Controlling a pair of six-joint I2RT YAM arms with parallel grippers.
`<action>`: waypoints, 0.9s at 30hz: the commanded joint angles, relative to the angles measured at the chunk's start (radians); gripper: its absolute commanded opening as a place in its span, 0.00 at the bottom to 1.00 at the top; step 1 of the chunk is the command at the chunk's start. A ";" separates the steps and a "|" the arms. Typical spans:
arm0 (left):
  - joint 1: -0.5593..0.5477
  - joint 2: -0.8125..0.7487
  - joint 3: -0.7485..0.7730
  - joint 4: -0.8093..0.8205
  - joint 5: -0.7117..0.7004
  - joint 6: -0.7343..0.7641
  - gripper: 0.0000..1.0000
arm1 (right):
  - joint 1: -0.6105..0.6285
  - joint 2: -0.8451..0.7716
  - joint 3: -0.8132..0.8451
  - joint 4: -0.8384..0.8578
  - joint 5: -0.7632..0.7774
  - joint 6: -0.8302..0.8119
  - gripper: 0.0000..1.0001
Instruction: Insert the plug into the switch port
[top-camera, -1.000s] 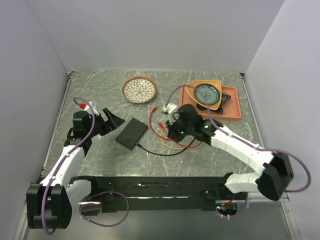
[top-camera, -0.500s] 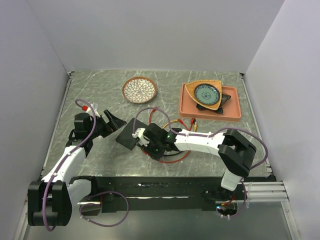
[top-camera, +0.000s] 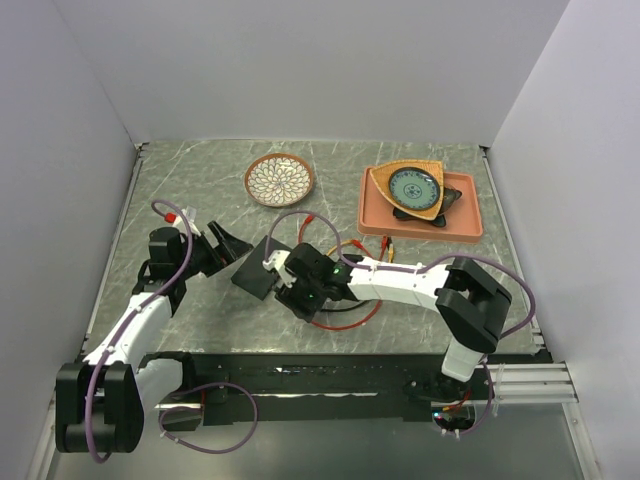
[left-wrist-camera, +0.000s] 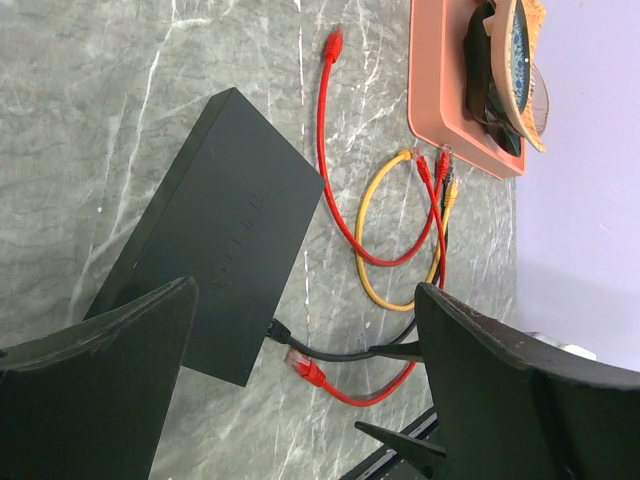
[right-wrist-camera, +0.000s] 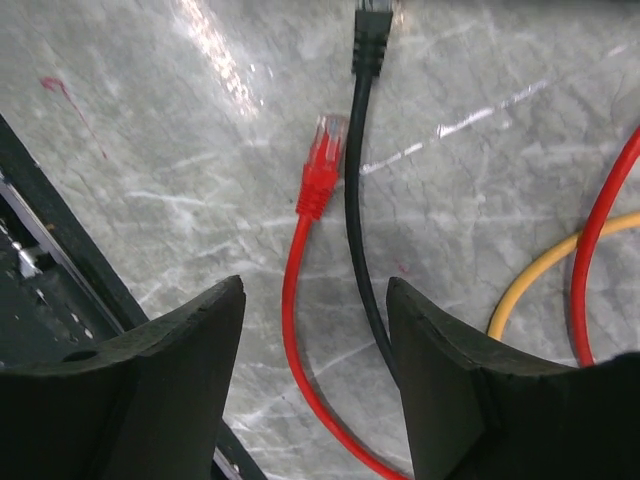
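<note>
The switch (top-camera: 250, 271) (left-wrist-camera: 220, 225) is a flat black box lying on the marbled table, left of centre. A black plug (left-wrist-camera: 276, 331) (right-wrist-camera: 372, 38) sits in the switch's near edge. Beside it a red plug (left-wrist-camera: 304, 366) (right-wrist-camera: 322, 160) lies loose on the table, its clear tip just short of that edge. My right gripper (top-camera: 293, 287) (right-wrist-camera: 315, 290) hovers open over the red and black cables, which run untouched between its fingers. To the left of the switch my left gripper (top-camera: 226, 243) (left-wrist-camera: 305, 290) is wide open and holds nothing.
Loops of red cable (left-wrist-camera: 322, 150) and yellow cable (left-wrist-camera: 366, 275) lie right of the switch. An orange tray (top-camera: 470, 232) with a blue dish (top-camera: 413, 186) stands at the back right. A patterned bowl (top-camera: 280, 180) sits at the back. A black rail (top-camera: 300, 375) runs along the near edge.
My right arm swung left from the cable loops to the switch's near corner and its gripper opened there, leaving the red plug on the table. The left arm stayed put.
</note>
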 joint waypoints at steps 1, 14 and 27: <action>0.003 -0.020 0.008 0.017 0.018 0.008 0.96 | -0.003 0.028 0.043 0.049 -0.027 0.013 0.64; 0.003 -0.025 0.030 -0.015 0.006 0.021 0.96 | -0.005 0.126 0.069 0.041 -0.079 0.039 0.33; 0.003 -0.033 0.028 -0.012 0.009 0.026 0.96 | -0.003 0.123 0.060 0.058 -0.011 0.058 0.00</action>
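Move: The red plug lies just under the right hand, about 3 cm to its left, 1 cm ahead and 4 cm below. The black plug already in the switch sits some 3 cm to the left of the red plug and 3 cm farther out; the switch's middle is about 10 cm ahead and 9 cm left of the right hand. From the idle left hand, the red plug is roughly 10 cm back, 11 cm right and 12 cm down. The right fingers, two-thirds open at first, end up pinching the red plug at the rear of its boot, where the cable comes out. The hand sinks about 3.5 cm onto it and edges 1.5 cm left, drawing back a centimetre on the way down and then coming forward again as the fingers shut fully. ##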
